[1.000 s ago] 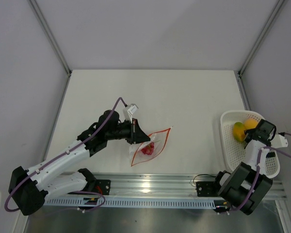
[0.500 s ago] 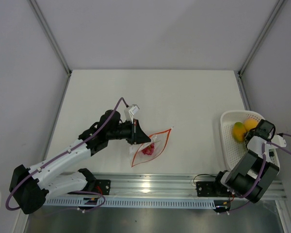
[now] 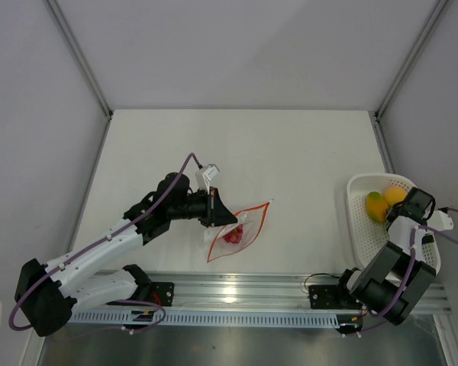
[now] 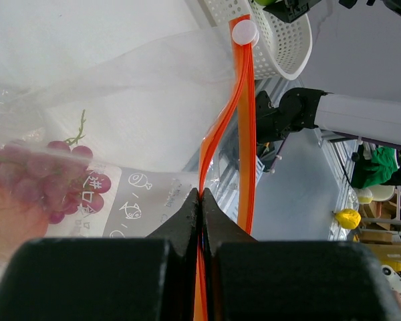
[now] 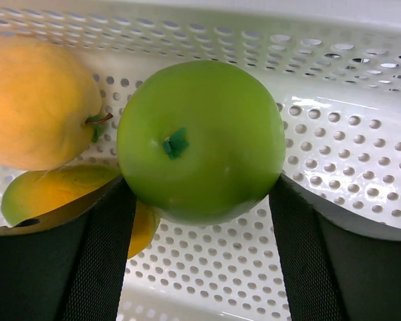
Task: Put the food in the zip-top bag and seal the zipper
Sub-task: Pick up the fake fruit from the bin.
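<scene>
The clear zip-top bag (image 3: 243, 226) is held up by its mouth over the table near the front edge, with dark red toy grapes (image 3: 232, 235) inside it. My left gripper (image 3: 220, 216) is shut on the orange-red zipper (image 4: 244, 120) strip at the bag's mouth (image 4: 200, 194). The white tab (image 4: 244, 31) is at the strip's far end, and the mouth gapes open. My right gripper (image 5: 200, 182) is down in the white basket (image 3: 359, 229), with its jaws against both sides of a lime green fruit (image 5: 200, 140). Two yellow-orange fruits (image 5: 40, 100) lie beside the green one.
The white mesh basket (image 5: 334, 134) stands at the table's right edge. The aluminium rail (image 3: 275, 286) runs along the front. Grey walls enclose the left, back and right sides.
The right arm's elbow has shifted a little while its gripper stays in the basket. The left arm and the bag have hardly moved.
</scene>
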Controlling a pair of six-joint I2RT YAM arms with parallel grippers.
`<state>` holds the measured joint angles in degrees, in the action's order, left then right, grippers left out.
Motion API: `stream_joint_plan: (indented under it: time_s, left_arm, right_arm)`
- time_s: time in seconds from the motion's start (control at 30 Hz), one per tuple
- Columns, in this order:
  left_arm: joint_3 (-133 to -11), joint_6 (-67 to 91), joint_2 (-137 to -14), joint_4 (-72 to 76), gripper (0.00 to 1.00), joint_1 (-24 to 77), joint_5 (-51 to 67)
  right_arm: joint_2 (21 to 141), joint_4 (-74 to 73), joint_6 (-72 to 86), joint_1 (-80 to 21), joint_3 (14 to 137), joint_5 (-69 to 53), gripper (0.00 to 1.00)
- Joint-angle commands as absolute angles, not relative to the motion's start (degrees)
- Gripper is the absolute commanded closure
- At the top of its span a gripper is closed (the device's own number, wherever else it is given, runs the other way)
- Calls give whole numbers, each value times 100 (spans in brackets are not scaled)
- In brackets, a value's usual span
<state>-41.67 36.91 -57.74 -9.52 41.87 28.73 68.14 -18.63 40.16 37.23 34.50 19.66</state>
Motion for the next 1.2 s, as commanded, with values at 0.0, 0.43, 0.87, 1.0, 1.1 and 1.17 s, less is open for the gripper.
stream_joint_plan:
  time_s: [0.0,0.43,0.87,1.0,1.1,1.17]
  left_arm:
    - [-4201,3612,-5695,-747,99,4184,2971]
    - [-4403,3639,-5818,-686,99,4184,2944]
    - [-4544,3770,-6003,-615,99,4175,2962]
    - [-4562,3797,-6012,-606,99,4175,2971]
    - [-4605,3806,-6021,-633,99,4175,2944]
    - [-4623,3823,-6020,-659,99,4184,2935]
  right_arm:
    - [6522,-1880,3876,3735,3410,2074,76]
    - [5177,-2733,3244,3095,3963,370,85]
    - [4483,-3928,2242,-490,5325,-701,92]
    - [4395,-3798,2188,-1527,5370,-1536,92]
    - [4149,-3437,2425,-2651,5204,-1469,95]
    - [3991,-3210,2592,-3583,5151,-1232,98]
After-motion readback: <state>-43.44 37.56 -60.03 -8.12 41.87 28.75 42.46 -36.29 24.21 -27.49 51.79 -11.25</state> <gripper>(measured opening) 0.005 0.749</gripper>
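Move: The right gripper already holds the green fruit low in the bin; the bag's open mouth lies about 46 cm to its left, some 5 cm farther back and 11 cm higher. Near the right hand, the orange lies 9 cm ahead and 2 cm left, the mango 5 cm ahead and 7 cm left, both a little below. For the left gripper, the mouth's middle is about 2 cm back, 1 cm right and 4 cm below. Keep the right fingers shut on the green fruit and raise it out of the bin, then sweep about 36 cm left towards the bag's mouth, climbing some 19 cm in all and bowing forward before coming back. Turn the hand roughly 100 degrees counter-clockwise on the way, tipping the fingers up until they point forward-left and less steeply down. Keep the left gripper pinching the bag's edge. ##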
